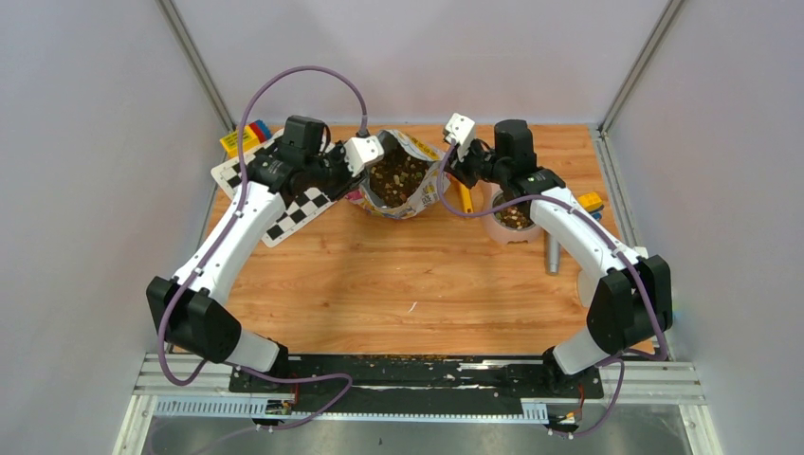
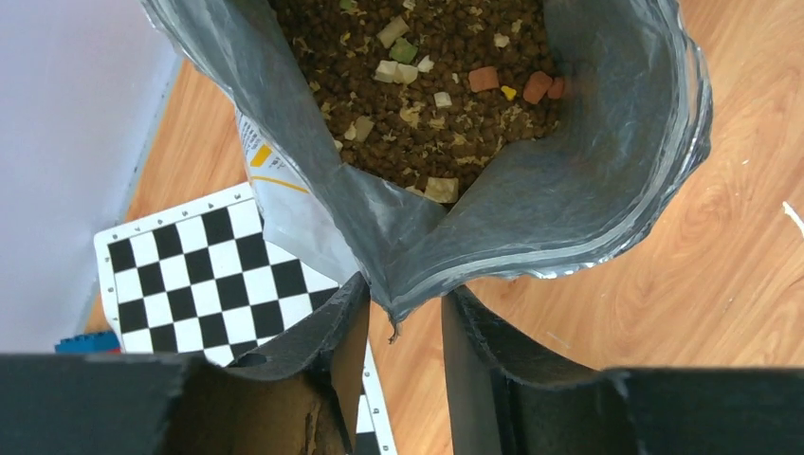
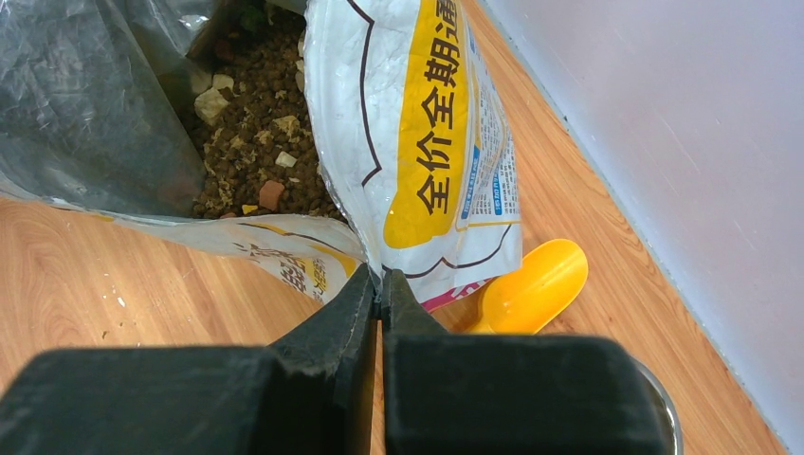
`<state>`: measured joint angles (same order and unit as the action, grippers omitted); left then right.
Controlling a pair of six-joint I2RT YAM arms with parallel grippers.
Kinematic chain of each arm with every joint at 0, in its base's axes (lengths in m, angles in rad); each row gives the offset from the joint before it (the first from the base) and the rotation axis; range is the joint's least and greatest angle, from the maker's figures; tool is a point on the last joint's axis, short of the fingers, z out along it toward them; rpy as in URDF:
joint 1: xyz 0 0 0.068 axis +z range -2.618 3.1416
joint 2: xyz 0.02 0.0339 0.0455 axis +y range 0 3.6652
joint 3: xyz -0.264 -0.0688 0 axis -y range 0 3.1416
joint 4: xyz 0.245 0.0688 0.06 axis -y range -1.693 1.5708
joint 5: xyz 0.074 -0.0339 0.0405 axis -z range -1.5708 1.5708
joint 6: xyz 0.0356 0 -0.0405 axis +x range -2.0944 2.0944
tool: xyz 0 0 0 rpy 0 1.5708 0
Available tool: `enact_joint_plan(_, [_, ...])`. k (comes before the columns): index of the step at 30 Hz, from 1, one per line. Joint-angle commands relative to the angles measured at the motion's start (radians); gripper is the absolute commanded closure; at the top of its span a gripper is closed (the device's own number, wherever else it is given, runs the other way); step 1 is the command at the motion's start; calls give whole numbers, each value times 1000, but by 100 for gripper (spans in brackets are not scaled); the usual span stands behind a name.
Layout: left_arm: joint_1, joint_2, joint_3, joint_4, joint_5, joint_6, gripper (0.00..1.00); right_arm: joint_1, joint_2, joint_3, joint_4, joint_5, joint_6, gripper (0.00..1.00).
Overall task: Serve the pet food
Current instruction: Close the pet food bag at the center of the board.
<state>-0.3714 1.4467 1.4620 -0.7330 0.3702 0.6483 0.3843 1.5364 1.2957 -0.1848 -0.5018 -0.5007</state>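
Observation:
The pet food point(image 1: 399, 174) is a heap of small brown pellets with pale and reddish bits, lying inside the open glossy bag point(image 1: 403, 194) at the table's back middle. More pellets show in the pet food point(image 2: 446, 85) seen from the left wrist. My left gripper point(image 2: 403, 296) is at the bag's left corner, its jaws apart, and the folded grey corner of the bag point(image 2: 408, 275) hangs between the fingertips. My right gripper point(image 3: 380, 280) is shut on the bag's right edge seam point(image 3: 374, 256). A yellow scoop point(image 3: 531, 289) lies on the wood just right of the bag.
A pale bowl point(image 1: 513, 220) holding some pellets stands right of the bag, under the right arm. A checkerboard sheet point(image 1: 284, 201) lies to the left under the left arm. A metal cylinder point(image 1: 552, 256) and coloured blocks point(image 1: 245, 137) lie near the edges.

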Motion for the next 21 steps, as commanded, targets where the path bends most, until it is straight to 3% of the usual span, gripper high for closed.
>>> enact_joint_plan(1, [-4,-4,52,9,1,-12,61,-15,-62,29,87,-9,21,100])
enact_joint_plan(9, [-4,-12,60,-20,-6,-1,57,-18,-60,43,86,4,37,100])
enact_joint_plan(13, [-6,-5,57,-21,-6,-3,72,-18,-63,47,87,-1,45,100])
enact_joint_plan(17, [-6,6,58,-15,-8,-12,97,-19,-72,45,85,-7,54,100])
enact_joint_plan(21, [-6,13,71,0,-13,-53,100,-19,-84,49,85,-13,69,100])
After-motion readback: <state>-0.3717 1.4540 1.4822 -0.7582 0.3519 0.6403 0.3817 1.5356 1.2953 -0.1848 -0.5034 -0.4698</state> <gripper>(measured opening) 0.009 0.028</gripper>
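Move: The left corner of the pet food bag's open mouth lies right between my half-open left finger pads, within about 1 cm of them. The bag's middle is some 9 cm to the right, 3 cm ahead and 10 cm lower. The checkerboard lies about 19 cm left, 4 cm ahead and 24 cm below. From my right hand, already shut on the bag's other corner, that left corner is roughly 17 cm left and 4 cm back, at about the same height. I hold my left hand practically in place at the bag's left corner, rising only about half a centimetre and settling again, with the wrist keeping its attitude. The fingers start roughly half open, ease apart a touch, then shut completely, pinching the thin corner of the rim. My right hand stays still and keeps its pinch on the opposite corner. ##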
